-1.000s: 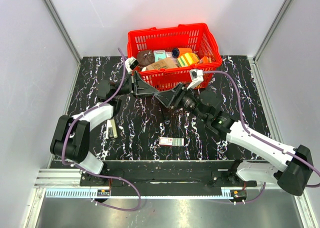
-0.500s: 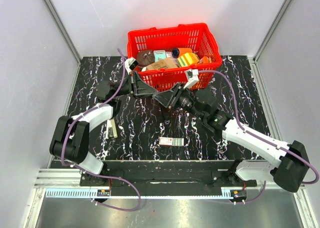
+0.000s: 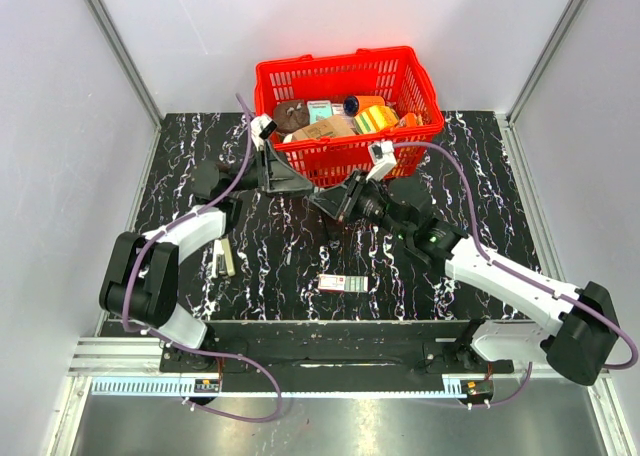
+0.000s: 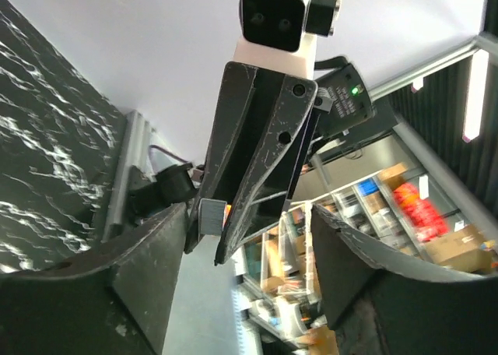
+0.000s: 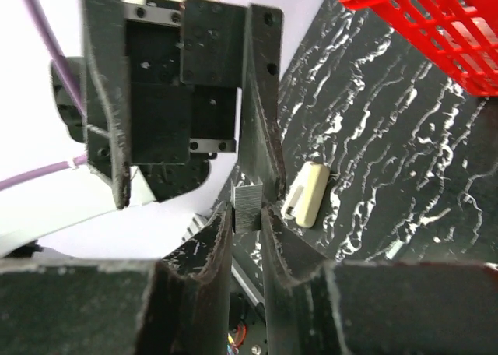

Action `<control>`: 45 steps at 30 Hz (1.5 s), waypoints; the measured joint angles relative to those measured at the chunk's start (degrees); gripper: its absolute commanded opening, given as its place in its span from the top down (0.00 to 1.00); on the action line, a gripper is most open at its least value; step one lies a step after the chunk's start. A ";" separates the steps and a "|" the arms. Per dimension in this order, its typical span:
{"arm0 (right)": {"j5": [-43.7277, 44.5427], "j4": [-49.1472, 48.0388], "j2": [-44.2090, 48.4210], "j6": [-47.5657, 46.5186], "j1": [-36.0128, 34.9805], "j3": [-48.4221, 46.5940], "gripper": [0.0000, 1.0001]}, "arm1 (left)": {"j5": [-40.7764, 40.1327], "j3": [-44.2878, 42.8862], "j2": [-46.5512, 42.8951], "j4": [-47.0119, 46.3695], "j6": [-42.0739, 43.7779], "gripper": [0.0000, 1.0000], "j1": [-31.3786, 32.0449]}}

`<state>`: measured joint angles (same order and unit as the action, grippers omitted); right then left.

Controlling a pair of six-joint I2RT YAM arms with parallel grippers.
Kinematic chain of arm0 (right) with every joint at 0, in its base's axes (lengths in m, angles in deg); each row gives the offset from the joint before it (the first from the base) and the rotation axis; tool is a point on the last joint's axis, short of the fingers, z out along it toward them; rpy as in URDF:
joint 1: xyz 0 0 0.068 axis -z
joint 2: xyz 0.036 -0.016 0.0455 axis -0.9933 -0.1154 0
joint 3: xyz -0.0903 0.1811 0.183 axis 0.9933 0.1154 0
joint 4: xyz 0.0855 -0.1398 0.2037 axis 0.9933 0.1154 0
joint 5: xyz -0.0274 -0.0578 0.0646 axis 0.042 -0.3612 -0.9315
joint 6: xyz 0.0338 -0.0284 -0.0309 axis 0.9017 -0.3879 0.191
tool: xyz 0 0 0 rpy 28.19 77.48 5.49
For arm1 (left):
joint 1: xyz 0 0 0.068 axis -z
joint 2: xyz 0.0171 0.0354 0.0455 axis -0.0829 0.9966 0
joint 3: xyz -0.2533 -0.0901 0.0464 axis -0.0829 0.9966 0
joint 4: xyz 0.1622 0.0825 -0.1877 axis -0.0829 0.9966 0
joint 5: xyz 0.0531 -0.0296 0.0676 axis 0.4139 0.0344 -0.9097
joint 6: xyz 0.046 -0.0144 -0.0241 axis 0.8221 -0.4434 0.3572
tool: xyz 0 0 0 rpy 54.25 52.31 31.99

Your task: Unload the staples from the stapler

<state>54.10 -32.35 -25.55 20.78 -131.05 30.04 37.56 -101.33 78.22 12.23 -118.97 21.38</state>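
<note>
My right gripper (image 3: 322, 202) (image 5: 247, 212) is shut on a short grey strip of staples (image 5: 247, 205), held above the table in front of the basket. The strip also shows in the left wrist view (image 4: 212, 215), pinched at the tips of the right fingers. My left gripper (image 3: 303, 184) (image 4: 249, 215) is open and empty. It faces the right gripper, tips nearly meeting. The cream stapler (image 3: 224, 258) (image 5: 306, 195) lies on the black marbled table beside the left arm, apart from both grippers.
A red basket (image 3: 400, 68) full of mixed items stands at the back, right behind both grippers. A small labelled box (image 3: 343, 283) lies near the front centre. Grey walls close in the left and right sides.
My right gripper has moved a little left toward the left gripper, with the staple strip still in it. The left gripper has barely moved.
</note>
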 measured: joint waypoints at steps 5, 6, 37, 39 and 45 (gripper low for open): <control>-0.02 6.75 1.09 -1.55 0.09 0.17 0.95 | 3.45 -1.95 -0.61 10.27 17.22 0.01 -1.22; 0.02 8.13 1.70 -1.75 0.11 0.48 0.94 | 3.28 -2.69 -1.27 17.35 24.04 0.01 -1.64; 17.20 44.54 -12.52 13.46 -12.74 6.29 0.86 | -50.40 -0.98 -8.31 93.59 121.37 0.01 13.33; 17.25 44.96 -13.40 14.43 -12.76 5.90 0.86 | -50.69 -0.15 -9.62 93.33 121.66 0.01 13.33; 17.22 46.21 -17.09 15.56 -12.76 3.08 0.86 | -51.47 1.01 -11.30 92.76 122.05 0.02 13.33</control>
<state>71.32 13.85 -42.65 36.34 -143.82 33.12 -13.91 -100.33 66.92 104.99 3.08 34.71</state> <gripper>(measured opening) 0.218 0.987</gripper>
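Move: Some 31 cm below the right hand, about 6 cm back and 7 cm to its right, lies the open staple box. The stapler lies 12 cm farther out than the box and 3 cm left of it; a small loose staple piece sits 12 cm left of the box and 5 cm farther out. From the left hand that piece is roughly 34 cm down, 4 cm left and 1 cm back, and the stapler 31 cm down, 5 cm ahead and 5 cm right. Carrying the staple strip it still pinches, the right hand sinks about 27 cm, also going back and right, and tips its fingers down towards the staple box's near side. The left, already clear of the strip, opens fully and first swings forward some 6 cm, then drops back over the table, about 23 cm lower in all, its fingers tipping down towards the loose piece. ##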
